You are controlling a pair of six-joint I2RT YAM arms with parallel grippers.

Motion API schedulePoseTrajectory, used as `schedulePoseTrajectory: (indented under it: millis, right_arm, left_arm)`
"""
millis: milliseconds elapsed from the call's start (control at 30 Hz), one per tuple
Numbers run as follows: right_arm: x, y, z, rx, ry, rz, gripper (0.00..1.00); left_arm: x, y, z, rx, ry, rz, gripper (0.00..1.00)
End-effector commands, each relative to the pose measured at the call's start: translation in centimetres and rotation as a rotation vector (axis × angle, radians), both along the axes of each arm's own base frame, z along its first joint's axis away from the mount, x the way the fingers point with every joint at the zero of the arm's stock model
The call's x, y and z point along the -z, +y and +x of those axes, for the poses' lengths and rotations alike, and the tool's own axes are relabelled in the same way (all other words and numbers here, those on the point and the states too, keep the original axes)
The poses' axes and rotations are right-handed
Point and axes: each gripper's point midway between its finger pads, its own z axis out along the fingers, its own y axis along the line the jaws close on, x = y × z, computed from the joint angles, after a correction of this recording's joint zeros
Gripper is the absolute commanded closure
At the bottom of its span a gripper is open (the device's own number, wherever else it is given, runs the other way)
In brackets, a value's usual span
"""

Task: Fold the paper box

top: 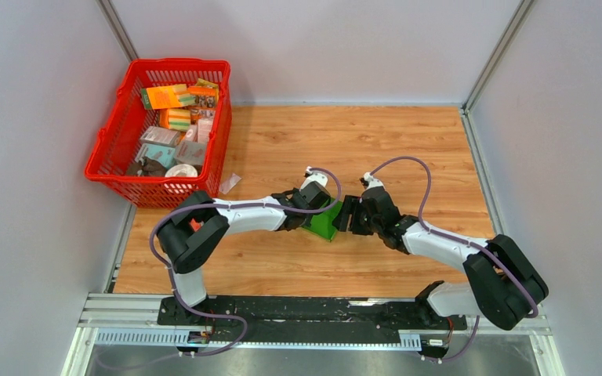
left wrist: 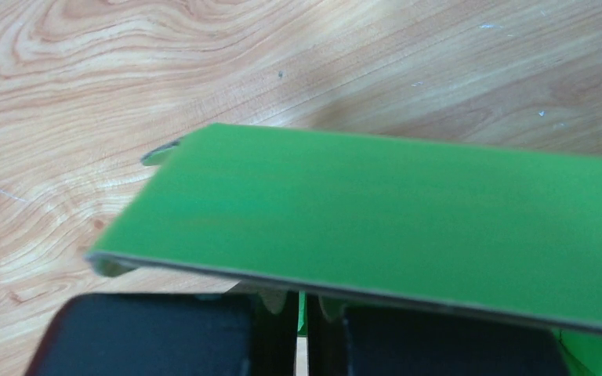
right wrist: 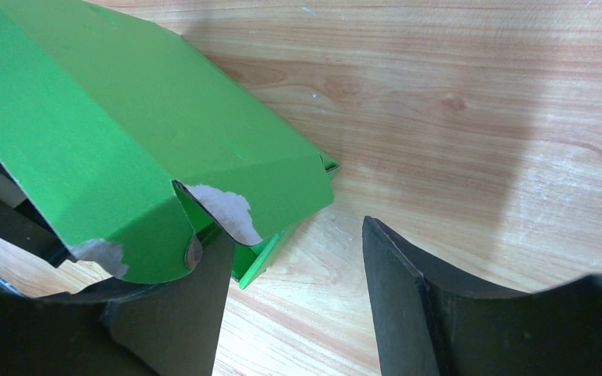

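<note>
The paper box (top: 326, 222) is bright green card, partly folded, resting on the wooden table between my two grippers. My left gripper (top: 312, 205) comes in from the left and is shut on a thin green panel of the box; in the left wrist view that panel stands between the jaws of the left gripper (left wrist: 302, 313), under a broad flap of the paper box (left wrist: 392, 219). My right gripper (top: 349, 214) is open at the box's right end. In the right wrist view its left finger (right wrist: 180, 313) touches a torn, curved flap of the paper box (right wrist: 125, 133), and the right finger (right wrist: 407, 305) stands apart over bare wood.
A red plastic basket (top: 221, 149) holding several small packages stands at the back left. A small clear scrap (top: 230, 182) lies beside it. Grey walls enclose the table on three sides.
</note>
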Motion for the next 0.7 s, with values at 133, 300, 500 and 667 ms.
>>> schedulePoseTrajectory:
  millis: [133, 300, 500, 667]
  right_arm:
    - [-1.3, 0.6, 0.8, 0.004, -0.044, 0.047, 0.36]
    - [-1.1, 0.6, 0.7, 0.001, -0.039, 0.048, 0.36]
    - [-1.2, 0.6, 0.7, 0.001, -0.041, 0.049, 0.36]
    - [-1.0, 0.8, 0.7, -0.001, -0.035, 0.053, 0.36]
  left_arm:
    - [2.1, 1.4, -4.6, 0.02, 0.255, -0.07, 0.82]
    - [-0.2, 1.1, -4.2, 0.024, 0.227, -0.124, 0.74]
    - [-2.3, 1.1, -4.5, 0.027, 0.199, -0.187, 0.67]
    - [-5.0, 1.1, -4.6, 0.04, 0.163, -0.263, 0.61]
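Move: The green paper box lies right at the left hand's closed fingertips: its middle is about 4 cm to the right and level in reach and height, with its half-raised lid leaning some 3 cm ahead, 3 cm to the right and 4 cm above. The right gripper stands about 8 cm to the left hand's right and 3 cm back. From the right hand, the box's middle is roughly 5 cm left, 2 cm ahead and 2 cm lower. From under the lid's free edge, the left hand opens its shut fingers to a bit over a third of their range and draws back about 5 cm with a little drift to its left, towards the near left corner of the box, rising some 2 cm, nearly all of it at the very end. Its wrist rolls and tips the fingers more steeply down, by some 15 degrees in all, while the right hand stays in place with its fingers part open at the right end of the box. ##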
